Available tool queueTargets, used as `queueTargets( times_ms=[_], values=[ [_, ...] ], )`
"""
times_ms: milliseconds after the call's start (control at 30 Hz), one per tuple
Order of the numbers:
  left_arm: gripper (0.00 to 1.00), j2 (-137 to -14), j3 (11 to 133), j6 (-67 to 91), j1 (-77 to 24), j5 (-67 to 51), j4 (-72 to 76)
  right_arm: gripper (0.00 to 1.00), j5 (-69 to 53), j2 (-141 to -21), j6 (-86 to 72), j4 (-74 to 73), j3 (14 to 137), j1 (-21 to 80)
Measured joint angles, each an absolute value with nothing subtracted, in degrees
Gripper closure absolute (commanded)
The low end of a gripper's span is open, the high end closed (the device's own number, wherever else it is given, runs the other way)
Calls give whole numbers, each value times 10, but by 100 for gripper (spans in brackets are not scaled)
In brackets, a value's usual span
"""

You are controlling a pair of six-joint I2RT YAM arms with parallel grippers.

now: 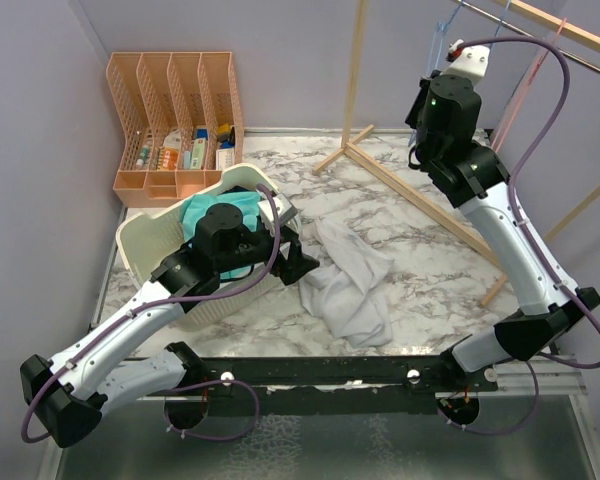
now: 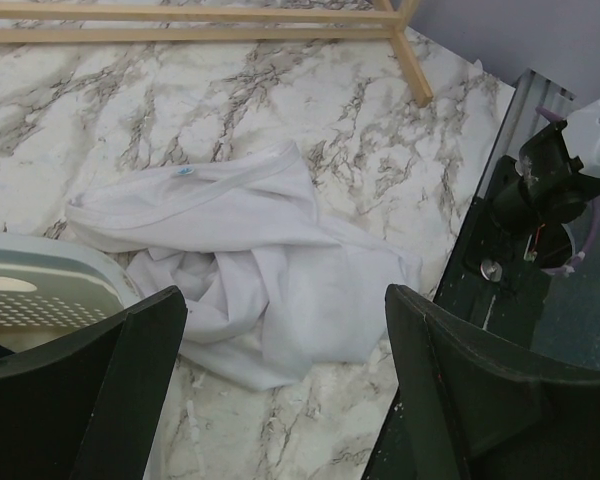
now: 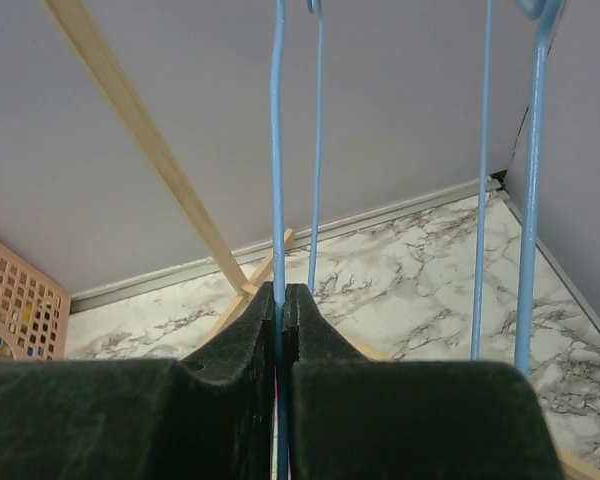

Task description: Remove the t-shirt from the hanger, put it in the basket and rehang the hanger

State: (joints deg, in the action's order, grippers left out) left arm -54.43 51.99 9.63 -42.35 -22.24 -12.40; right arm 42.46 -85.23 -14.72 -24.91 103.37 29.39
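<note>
The white t-shirt (image 1: 350, 280) lies crumpled on the marble table, off the hanger; it also shows in the left wrist view (image 2: 250, 280). My left gripper (image 1: 302, 262) is open and empty, just left of the shirt and above its near edge (image 2: 280, 400). My right gripper (image 1: 442, 52) is raised at the wooden rack's rail and is shut on the wire of the blue hanger (image 3: 277, 150). The blue hanger (image 1: 442, 40) hangs bare, seen only in part in the top view.
A white laundry basket (image 1: 145, 235) with teal cloth sits under my left arm. A peach desk organizer (image 1: 175, 120) stands at the back left. The wooden rack's base (image 1: 410, 195) crosses the table; its rail (image 1: 570, 30) runs at top right. More blue hanger wires (image 3: 525, 180) hang beside my right gripper.
</note>
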Motion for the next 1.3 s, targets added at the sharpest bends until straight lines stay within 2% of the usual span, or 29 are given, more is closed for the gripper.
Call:
queueTargets(
  times_ms=[133, 167, 200, 300, 333, 400, 700, 1000, 1167, 1300],
  values=[
    [17, -544, 519, 97, -423, -228, -124, 97, 411, -853, -148, -254, 1033, 293],
    [17, -544, 519, 97, -423, -229, -124, 94, 410, -853, -148, -254, 1033, 293],
    [17, -545, 519, 98, -423, -229, -123, 86, 407, -853, -148, -254, 1033, 293],
    [17, -547, 519, 98, -423, -232, -123, 44, 399, -851, -147, -255, 1027, 292],
    [17, -547, 519, 98, -423, -233, -123, 37, 394, -849, -145, -255, 1024, 292],
    [17, -550, 519, 98, -423, -234, -123, 31, 378, -838, -143, -258, 1010, 292],
    [16, -571, 519, 102, -423, -239, -118, 25, 296, -705, -136, -302, 967, 292],
    [18, -635, 524, 107, -424, -251, -108, 23, 83, -456, -135, -318, 894, 292],
    [17, -718, 587, 95, -466, -226, -129, 22, -11, -360, -137, -308, 850, 292],
    [12, -789, 652, 75, -512, -193, -146, 22, -44, -334, -138, -308, 822, 292]
  ],
)
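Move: The right fingers still hold a blue hanger already hooked over the rod, which is about 20 cm above the hand, some 3 cm ahead and 3 cm to its right; pink hangers hang about 14 cm to its right, 3 cm back and 4 cm higher. The white t-shirt lies some 9 cm right of the left hand, 4 cm ahead and 23 cm below; the basket is about 20 cm to that hand's left, 11 cm ahead, 18 cm below. Right fingers open off the blue hanger and withdraw some 28 cm; open left hand moves right towards the t-shirt. ##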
